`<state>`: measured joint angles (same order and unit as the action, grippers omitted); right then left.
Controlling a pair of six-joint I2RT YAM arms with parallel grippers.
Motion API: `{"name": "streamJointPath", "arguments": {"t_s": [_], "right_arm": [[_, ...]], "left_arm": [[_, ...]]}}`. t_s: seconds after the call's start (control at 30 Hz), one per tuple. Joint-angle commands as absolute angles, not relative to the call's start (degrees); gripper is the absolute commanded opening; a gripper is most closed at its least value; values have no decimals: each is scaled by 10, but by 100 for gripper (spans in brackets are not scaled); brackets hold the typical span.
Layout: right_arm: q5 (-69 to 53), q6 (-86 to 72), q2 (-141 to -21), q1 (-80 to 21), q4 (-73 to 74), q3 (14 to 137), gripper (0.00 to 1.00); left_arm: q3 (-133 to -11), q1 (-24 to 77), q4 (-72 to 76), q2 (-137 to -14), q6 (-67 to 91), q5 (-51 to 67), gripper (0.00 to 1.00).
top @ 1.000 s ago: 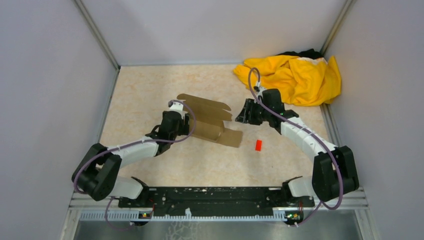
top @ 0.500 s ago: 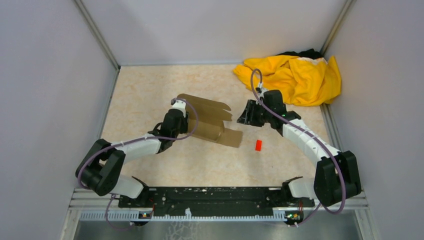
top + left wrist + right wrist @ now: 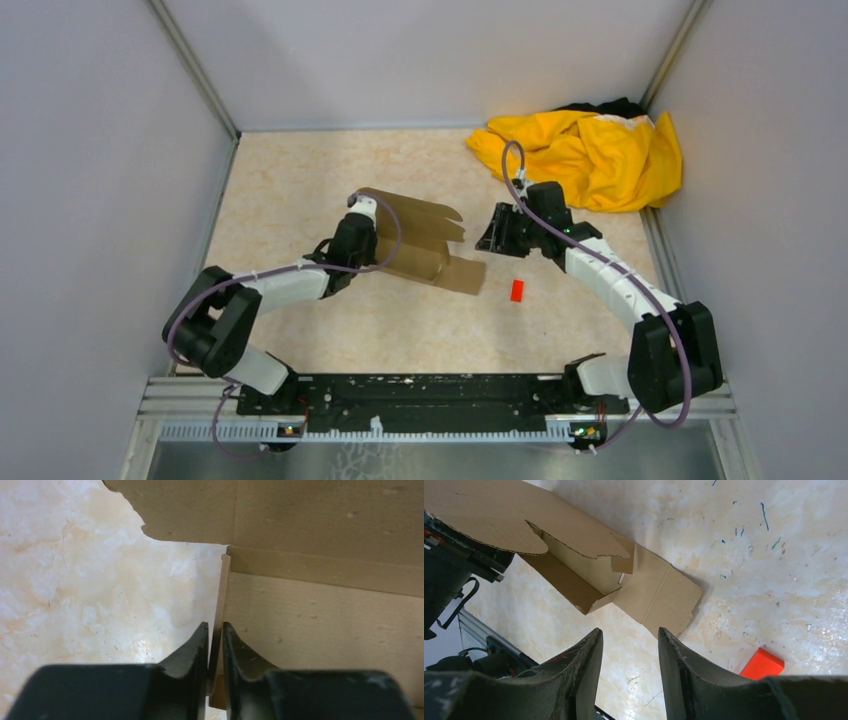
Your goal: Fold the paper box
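Observation:
The paper box point(image 3: 425, 243) is brown cardboard, half formed, lying mid-table with an open trough and flaps spread toward the right. My left gripper point(image 3: 374, 243) is at its left end. In the left wrist view the left gripper point(image 3: 215, 630) is shut on the thin upright edge of a wall of the paper box point(image 3: 320, 625). My right gripper point(image 3: 489, 236) hovers just right of the box and apart from it. In the right wrist view the right gripper point(image 3: 629, 632) is open over bare table, with the paper box point(image 3: 574, 530) ahead of it.
A small red block point(image 3: 517, 290) lies on the table right of the box, seen beside my right finger as the red block point(image 3: 762, 663). A crumpled yellow cloth point(image 3: 590, 155) fills the back right corner. Grey walls enclose the table on three sides.
My left gripper has slid forward onto the box's left wall and its jaws have come together on the cardboard edge. The right gripper has barely moved.

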<state>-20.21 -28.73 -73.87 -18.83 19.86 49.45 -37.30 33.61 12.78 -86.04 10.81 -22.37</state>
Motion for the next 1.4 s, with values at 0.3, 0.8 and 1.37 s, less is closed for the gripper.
{"name": "streamJointPath", "arguments": {"t_s": [0.3, 0.8, 1.37], "right_arm": [[-175, -292, -739, -165, 207, 499, 44], [-161, -291, -879, -135, 153, 516, 4], [-141, -304, -953, -135, 72, 502, 0]], "left_arm": [[-424, 333, 51, -897, 157, -234, 0], [-440, 332, 3, -907, 196, -249, 0], [-440, 333, 8, -911, 200, -239, 0]]}}
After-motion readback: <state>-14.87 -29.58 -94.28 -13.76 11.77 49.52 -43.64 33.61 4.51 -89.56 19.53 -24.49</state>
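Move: The left hand's part-open fingers straddle the paper box's left wall, whose middle lies about 1 cm ahead and 2 cm below. The raised lid stands some 7 cm ahead and 7 cm to its right. For the right hand, the flat side flap is about 3 cm to the left, level fore and aft, and 12 cm below; the red block lies roughly 3 cm back and 7 cm right, equally low. Left fingers pinch the wall, twisting counter-clockwise; the right shuts, sinking some 10 cm, forward-right, beside the flap. ##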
